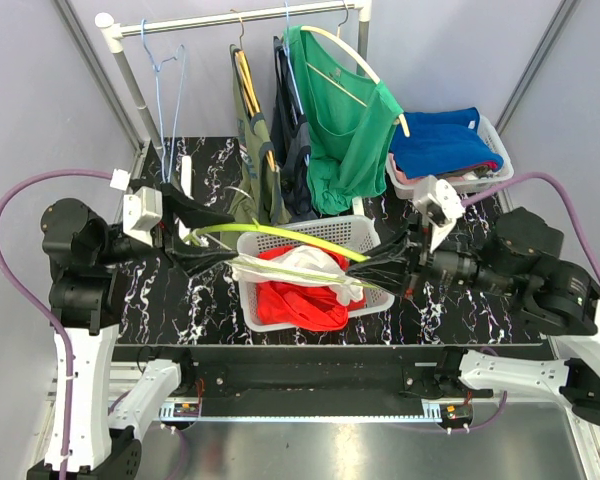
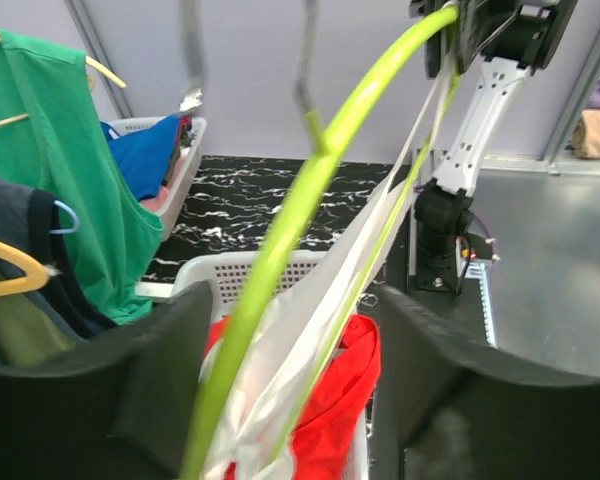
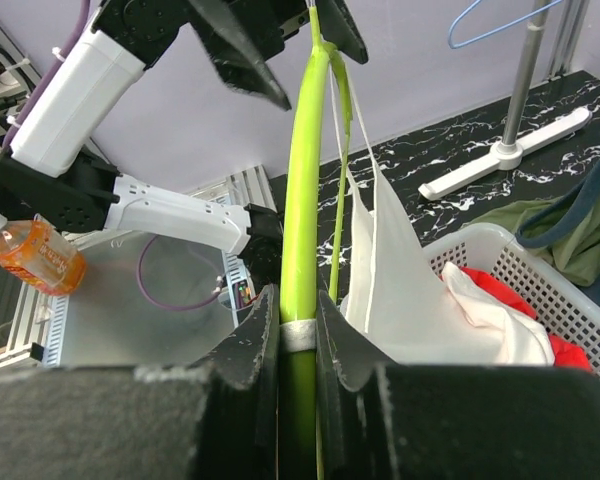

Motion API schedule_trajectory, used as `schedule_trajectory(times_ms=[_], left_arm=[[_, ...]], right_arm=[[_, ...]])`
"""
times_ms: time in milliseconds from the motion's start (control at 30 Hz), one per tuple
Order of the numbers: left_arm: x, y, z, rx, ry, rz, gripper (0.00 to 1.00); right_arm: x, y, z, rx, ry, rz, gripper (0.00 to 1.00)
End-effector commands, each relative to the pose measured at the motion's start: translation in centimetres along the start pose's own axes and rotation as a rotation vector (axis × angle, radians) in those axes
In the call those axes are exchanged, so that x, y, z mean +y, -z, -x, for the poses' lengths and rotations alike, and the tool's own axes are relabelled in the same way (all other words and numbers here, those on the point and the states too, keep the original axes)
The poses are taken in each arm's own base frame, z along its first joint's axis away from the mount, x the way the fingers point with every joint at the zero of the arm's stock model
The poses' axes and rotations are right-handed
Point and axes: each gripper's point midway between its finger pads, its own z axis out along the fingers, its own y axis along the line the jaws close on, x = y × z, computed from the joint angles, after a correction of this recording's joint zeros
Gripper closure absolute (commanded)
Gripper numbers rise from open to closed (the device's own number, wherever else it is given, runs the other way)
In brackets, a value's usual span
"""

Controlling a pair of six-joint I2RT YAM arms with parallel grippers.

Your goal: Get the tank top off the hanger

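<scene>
A lime green hanger (image 1: 280, 232) lies across above the white basket (image 1: 310, 228). A white tank top (image 1: 300, 268) hangs from it, its straps still on the hanger and its body sagging into the basket onto a red garment (image 1: 300, 305). My right gripper (image 1: 372, 268) is shut on the hanger's right end; in the right wrist view (image 3: 298, 300) the fingers pinch the green bar (image 3: 308, 180). My left gripper (image 1: 195, 236) is open at the hanger's left end. In the left wrist view (image 2: 295, 330) the hanger (image 2: 300, 200) and white fabric (image 2: 315, 320) pass between its spread jaws.
A clothes rack at the back holds a green tank top (image 1: 345, 130), olive and dark garments (image 1: 255, 150) and empty blue hangers (image 1: 165, 80). A second white basket with blue clothing (image 1: 445, 145) stands at the back right. An orange bottle (image 3: 40, 255) lies beyond the table.
</scene>
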Motion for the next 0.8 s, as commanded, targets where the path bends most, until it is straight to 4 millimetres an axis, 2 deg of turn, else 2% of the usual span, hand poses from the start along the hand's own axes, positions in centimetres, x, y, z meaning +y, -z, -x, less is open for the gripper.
schedule_trajectory(times_ms=[0,67,200,233,333,400,433,533,567,667,700,767], left_arm=[[-0.5,0.0,1.4,-0.011,-0.079,-0.04,0.47],[-0.3,0.0,1.5,-0.013,-0.088,-0.032,0.51],[-0.3,0.0,2.0,-0.015,-0.106,-0.032,0.69],[-0.3,0.0,1.9,-0.015,-0.109,-0.032,0.78],[-0.4,0.0,2.1,-0.018,-0.126,-0.028,0.87],[-0.3,0.0,2.1,-0.018,-0.126,-0.023,0.87],[-0.2,0.0,2.2,-0.019,-0.13,-0.014,0.87],[0.1,0.1,2.2,-0.022,-0.144,0.009,0.86],[0.2,0.1,2.1,-0.022,-0.144,0.015,0.86],[0.8,0.2,2.4,-0.026,-0.183,0.057,0.86],[1.1,0.3,2.5,-0.028,-0.193,0.087,0.86],[1.9,0.4,2.3,-0.027,-0.224,0.128,0.85]], right_arm=[[0.1,1.4,3.5,-0.158,0.025,-0.023,1.0],[0.0,1.3,3.4,-0.159,0.023,-0.026,1.0],[-0.6,0.7,3.2,-0.16,0.019,-0.05,1.0],[-0.7,0.7,3.3,-0.169,0.02,-0.056,1.0],[-1.8,0.3,3.5,-0.195,0.017,-0.105,1.0],[-3.0,-0.2,3.1,-0.204,0.008,-0.164,1.0],[-3.4,-0.1,3.7,-0.237,0.005,-0.188,1.0],[-5.4,-0.5,3.6,-0.268,-0.006,-0.284,0.94],[-5.9,-0.6,3.4,-0.269,-0.003,-0.305,0.9],[-7.9,-0.9,2.8,-0.271,-0.005,-0.405,0.53],[-8.4,-1.2,2.5,-0.261,-0.005,-0.431,0.36],[-9.6,-1.0,2.4,-0.255,-0.001,-0.502,0.28]])
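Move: The green hanger's left shoulder already lies between my half-open left fingers, at their height and about 1 cm ahead of the grip point. The white tank top hangs from it, some 17 cm to the right and 10 cm lower; the basket lies about 7 cm ahead, 19 cm right, far below, and the olive top hangs about 20 cm ahead, 7 cm right. From my right hand, still gripping the other shoulder, the tank top is some 12 cm left, 4 cm ahead and 10 cm below. I shut my left fingers on the green hanger's shoulder and keep that pinch while easing about 2 cm forward. My right hand first keeps its hold and shifts 1 cm to the right, then swings forward roughly 6 cm, turning some 20 degrees clockwise, and at the very end opens around the hanger, giving up its pinch. ##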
